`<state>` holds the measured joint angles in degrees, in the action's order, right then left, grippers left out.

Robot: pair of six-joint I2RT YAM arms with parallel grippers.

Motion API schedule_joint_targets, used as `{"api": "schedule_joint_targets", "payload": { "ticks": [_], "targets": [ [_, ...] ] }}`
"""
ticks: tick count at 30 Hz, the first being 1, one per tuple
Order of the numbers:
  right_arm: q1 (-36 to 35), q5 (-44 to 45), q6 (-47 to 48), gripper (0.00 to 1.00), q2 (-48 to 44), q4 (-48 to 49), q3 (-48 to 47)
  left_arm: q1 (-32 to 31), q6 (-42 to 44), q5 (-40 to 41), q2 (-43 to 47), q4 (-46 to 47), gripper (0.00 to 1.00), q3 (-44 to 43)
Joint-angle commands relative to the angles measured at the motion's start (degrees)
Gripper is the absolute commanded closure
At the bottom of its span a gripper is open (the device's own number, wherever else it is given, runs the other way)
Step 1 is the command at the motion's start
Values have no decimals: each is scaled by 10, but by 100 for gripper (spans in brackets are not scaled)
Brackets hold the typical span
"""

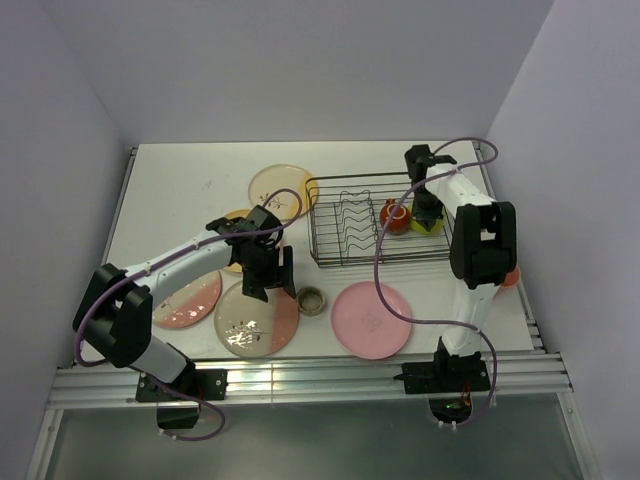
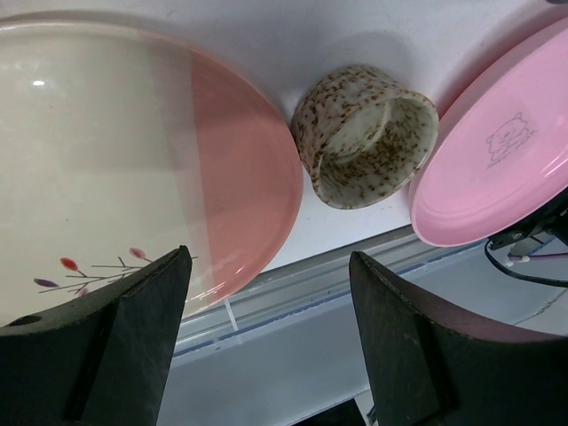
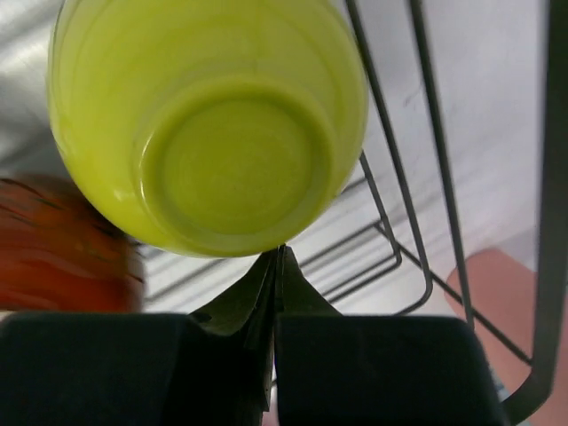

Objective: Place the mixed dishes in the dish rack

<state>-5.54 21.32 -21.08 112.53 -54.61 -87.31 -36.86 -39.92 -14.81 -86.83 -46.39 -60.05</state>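
The dark wire dish rack [image 1: 345,232] stands right of centre. A dark red mug [image 1: 395,215] and a lime-yellow bowl [image 1: 431,224] lie at its right end. My right gripper [image 1: 428,214] is shut and empty, its tips [image 3: 280,253] touching the wall of the bowl [image 3: 209,124], whose base faces the camera. My left gripper [image 1: 268,285] is open and empty above the cream-and-pink plate [image 1: 257,318]. The small speckled greenish cup [image 2: 364,138] sits between that plate [image 2: 115,160] and the pink plate [image 2: 497,151], beyond my fingertips [image 2: 151,302].
A pink plate [image 1: 372,318] lies front centre, a second cream-and-pink plate [image 1: 188,298] front left, a cream-and-yellow plate [image 1: 282,187] left of the rack's back left corner. A yellow-orange plate [image 1: 234,242] lies partly under my left arm. A salmon-pink tumbler [image 1: 511,277] shows behind the right arm.
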Motion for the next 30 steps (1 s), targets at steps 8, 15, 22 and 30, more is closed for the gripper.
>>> {"api": "schedule_joint_targets", "payload": {
  "ticks": [8, 15, 22, 30],
  "targets": [
    [6, -13, 6, 100, 33, 1, -110, -2, -7, 9, 31, -14, 22, 7],
    [-22, -46, -4, 100, -63, 37, -5, -3, -7, 4, 19, 1, 22, 11],
    [-90, -68, -31, 100, -113, 41, 42, -2, -1, 0, 0, 6, 22, -5],
    [-100, -88, -40, 100, -72, 57, 47, -3, 3, 4, 7, -3, 22, -4]
  ]
}}
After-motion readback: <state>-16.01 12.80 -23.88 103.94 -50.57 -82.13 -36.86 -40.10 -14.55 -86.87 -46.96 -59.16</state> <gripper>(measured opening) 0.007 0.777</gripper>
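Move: The right hand's shut fingertips are at the near side of the upside-down green bowl in the rack, its middle some 5 cm ahead, 1 cm left and slightly below. The orange mug stands about 9 cm left and 3 cm ahead, the rack's wavy divider roughly 20 cm left and 2 cm ahead, both a little lower. From the idle left hand, the bowl is about 50 cm right, 22 cm ahead and slightly lower. With its shut fingertips against the green bowl's near side, the right hand pushes forward about 4 cm, rising slightly, then leaves the bowl. It backs off some 5 cm and swings about 9 cm left to the near side of the orange mug, turning roughly 10 degrees counter-clockwise, fingers still shut; it ends close to the mug, contact not clear. ##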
